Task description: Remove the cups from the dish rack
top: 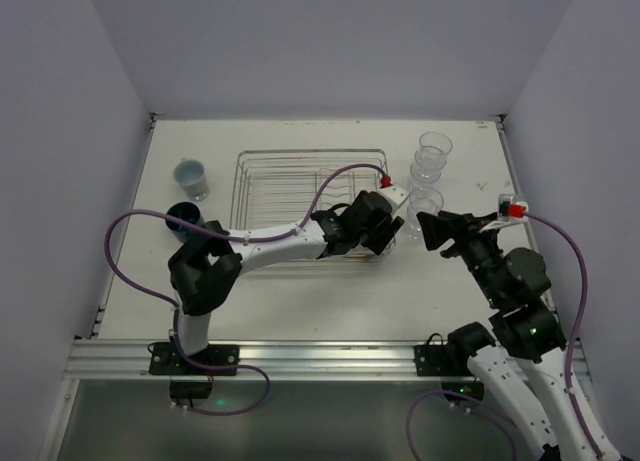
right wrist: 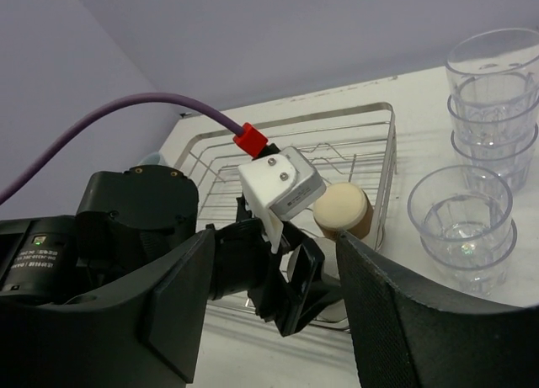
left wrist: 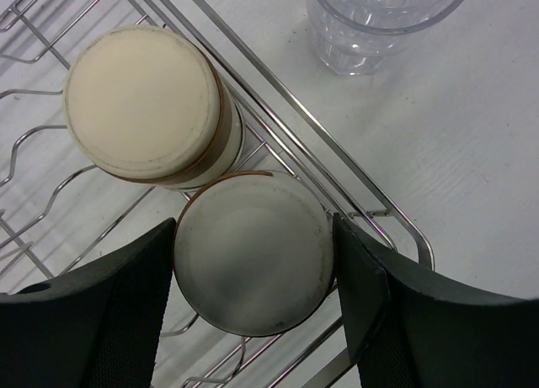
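Observation:
Two tan/cream cups stand upside down in the near right corner of the silver wire dish rack [top: 300,196]. My left gripper [left wrist: 254,228] is shut on the nearer cup [left wrist: 251,270], with a finger [left wrist: 126,312] against each side of it; the cup still sits on the rack wires. The other cream cup [left wrist: 143,102] stands just beside it. In the right wrist view the left gripper [right wrist: 303,279] hides most of the held cup, and the free cream cup [right wrist: 341,207] shows. My right gripper [top: 432,233] is open and empty, hovering right of the rack.
Several clear tumblers stand right of the rack: a stack [right wrist: 493,93] and a nearer one [right wrist: 463,224], which is close to the rack corner [left wrist: 379,22]. A pale blue cup [top: 190,178] and a dark blue cup [top: 183,218] stand left of the rack.

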`<state>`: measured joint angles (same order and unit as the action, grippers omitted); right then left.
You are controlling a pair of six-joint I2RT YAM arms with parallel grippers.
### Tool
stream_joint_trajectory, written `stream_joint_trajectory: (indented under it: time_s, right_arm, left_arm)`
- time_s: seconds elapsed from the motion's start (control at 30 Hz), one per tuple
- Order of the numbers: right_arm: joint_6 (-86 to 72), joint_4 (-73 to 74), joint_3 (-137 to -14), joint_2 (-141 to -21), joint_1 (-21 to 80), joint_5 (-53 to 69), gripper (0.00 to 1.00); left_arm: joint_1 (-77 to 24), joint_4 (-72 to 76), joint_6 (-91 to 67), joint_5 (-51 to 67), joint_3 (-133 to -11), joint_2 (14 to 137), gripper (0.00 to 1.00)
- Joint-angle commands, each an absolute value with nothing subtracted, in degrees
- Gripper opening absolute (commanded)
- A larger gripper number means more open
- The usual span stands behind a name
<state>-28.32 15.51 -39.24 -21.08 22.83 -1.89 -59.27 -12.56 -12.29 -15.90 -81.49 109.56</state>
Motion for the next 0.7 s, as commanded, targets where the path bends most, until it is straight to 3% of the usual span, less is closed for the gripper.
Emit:
stream_joint_trajectory:
  time_s: [0.0, 0.17, 0.33, 0.67]
  right_arm:
    - [-29.00, 15.38, -41.31, -23.03, 22.85, -1.41, 0.64]
    - [-30.76, 13.54, -41.66, -23.12, 22.85, -0.35, 0.73]
    - [-31.99, 13.10, -41.92, -23.99, 22.85, 1.67, 0.77]
    - [-35.41, 0.98, -34.90, -29.61, 22.76, 10.62, 0.84]
  left_arm:
    - [-57.84, -7.93, -11.69, -15.40, -80.08, 103.47, 0.68]
    - [-55.29, -3.44, -13.53, -11.26, -74.54, 97.48, 0.54]
    - [-53.18, 2.37, -15.55, -7.48, -70.41, 90.97, 0.42]
    - [-49.32, 10.18, -22.31, -0.28, -63.55, 79.11, 0.38]
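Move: The left gripper already holds the near cream cup, upside down in the rack's near right corner, its middle about 2 cm below the pads. The open right gripper waits about 10 cm to its right, 7 cm back and 20 cm higher, so the cup lies 7 cm ahead, 10 cm left and 22 cm below that one. The far cream cup stands 8 cm straight ahead of the held one; the clear cup pair, 5 cm ahead and 10 cm right of it. Keep the left fingers closed on the near cream cup and lift it about 14 cm straight out of the rack, easing some 5 cm left, while rolling the wrist so that the fingers swing up from slanting down and point more to the right. Meanwhile open the right gripper wider and edge it about 3 cm left over the rack's near right side, turning slightly counter-clockwise. ##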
